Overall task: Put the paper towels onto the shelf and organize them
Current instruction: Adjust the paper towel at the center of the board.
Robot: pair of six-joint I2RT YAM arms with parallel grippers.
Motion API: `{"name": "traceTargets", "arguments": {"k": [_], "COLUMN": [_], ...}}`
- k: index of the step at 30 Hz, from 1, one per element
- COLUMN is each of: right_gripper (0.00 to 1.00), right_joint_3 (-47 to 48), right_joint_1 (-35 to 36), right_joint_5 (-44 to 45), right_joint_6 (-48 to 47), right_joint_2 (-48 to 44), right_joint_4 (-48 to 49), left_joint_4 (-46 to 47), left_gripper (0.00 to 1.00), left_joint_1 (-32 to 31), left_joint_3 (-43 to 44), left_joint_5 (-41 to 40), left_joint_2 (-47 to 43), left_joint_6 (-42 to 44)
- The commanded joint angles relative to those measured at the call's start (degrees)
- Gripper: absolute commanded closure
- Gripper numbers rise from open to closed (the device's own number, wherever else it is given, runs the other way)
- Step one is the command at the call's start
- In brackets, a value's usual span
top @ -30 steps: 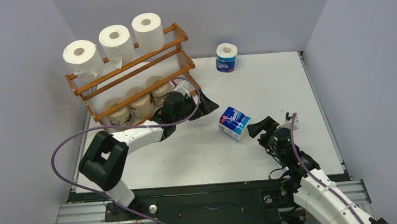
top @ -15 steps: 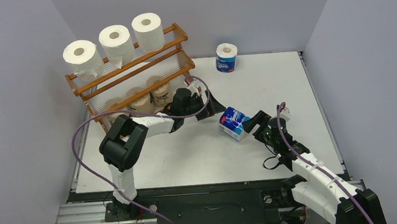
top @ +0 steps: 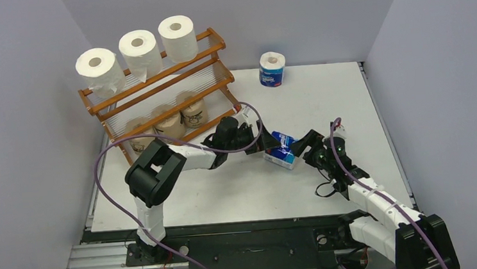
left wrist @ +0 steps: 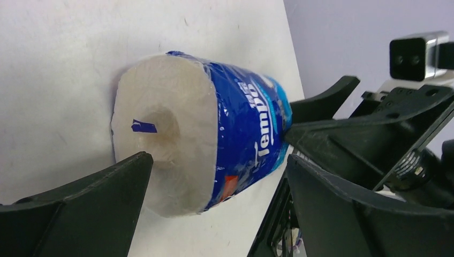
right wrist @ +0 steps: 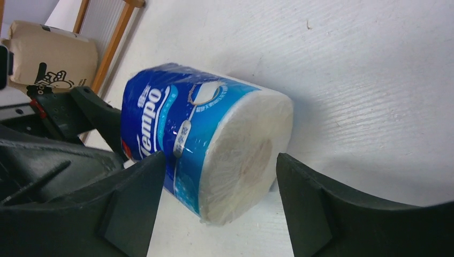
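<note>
A blue-and-white wrapped paper towel roll (top: 282,151) lies on its side mid-table. My left gripper (top: 265,142) is open at its left end, fingers either side (left wrist: 219,198) without touching. My right gripper (top: 300,147) is open at its other end; in the right wrist view the roll (right wrist: 209,139) sits between the fingertips (right wrist: 217,187), with a gap on the right side. A second blue roll (top: 272,69) stands at the back. The shelf (top: 216,43) holds three white rolls (top: 139,49) on top and three brown rolls (top: 169,124) on the bottom tier.
The two grippers face each other closely across the lying roll; the right gripper's black fingers (left wrist: 369,123) fill the right of the left wrist view. The shelf's rail (right wrist: 115,43) and a brown roll (right wrist: 48,56) lie just behind the left gripper.
My left gripper has swung right, away from the shelf, up to the lying blue roll. My right gripper has reached left to the roll's other end and narrowed slightly. The roll has turned slightly.
</note>
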Motion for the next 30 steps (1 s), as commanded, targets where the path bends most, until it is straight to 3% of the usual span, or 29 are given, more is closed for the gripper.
{"name": "traceTargets", "arguments": {"k": [1,11,16,23,30], "right_gripper": [0.29,0.29,0.29,0.29,0.28], "right_joint_3": [1.0,1.8,2.3,1.6,1.5], "right_joint_1": [-0.8,-2.4,-3.0,-3.6,-4.1], "right_joint_5": [-1.2,-1.3,-1.8,-3.7,-5.1], "right_joint_6": [-1.3,-2.0,-2.6,-4.1,-4.8], "right_joint_2": [0.2,-1.1,-4.2,-9.0,-9.5], "right_joint_4": [3.2,0.8,-2.0,-5.7,-7.2], "left_joint_4": [6.3,7.0,4.6,11.8,16.7], "left_gripper": [0.04,0.04,0.04,0.04,0.04], "left_joint_1": [-1.7,-3.3,-2.6,1.8,0.8], "left_joint_3": [-4.0,-15.4,-17.1,-16.8,-14.9], "left_joint_5": [0.2,-7.1,-11.3,-6.6,-3.9], "left_joint_2": [-5.2,-16.0,-19.6,-15.9,-11.0], "left_joint_6": [-1.1,-2.8,-1.8,-6.4,-8.4]}}
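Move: The blue roll lies on its side, slanted, its middle roughly 4 cm to the left gripper's right, 5 cm back and 4 cm lower. From that gripper, the shelf's near right corner is about 13 cm ahead and 8 cm left; the standing blue roll is some 25 cm ahead and 3 cm right. From the right gripper, the slanted roll's middle lies about 7 cm left, 2 cm back and 4 cm lower. Sweep the open left gripper back about 5.5 cm, drawing a fingertip against the roll's left end to swing that end towards the base, then curve it out left and up and return some 4 cm forward, turning about 10 degrees counter-clockwise. Hold the right gripper almost still, half-closed at the roll's right end, then ease it up about 2 cm with a slight drift right and back. ##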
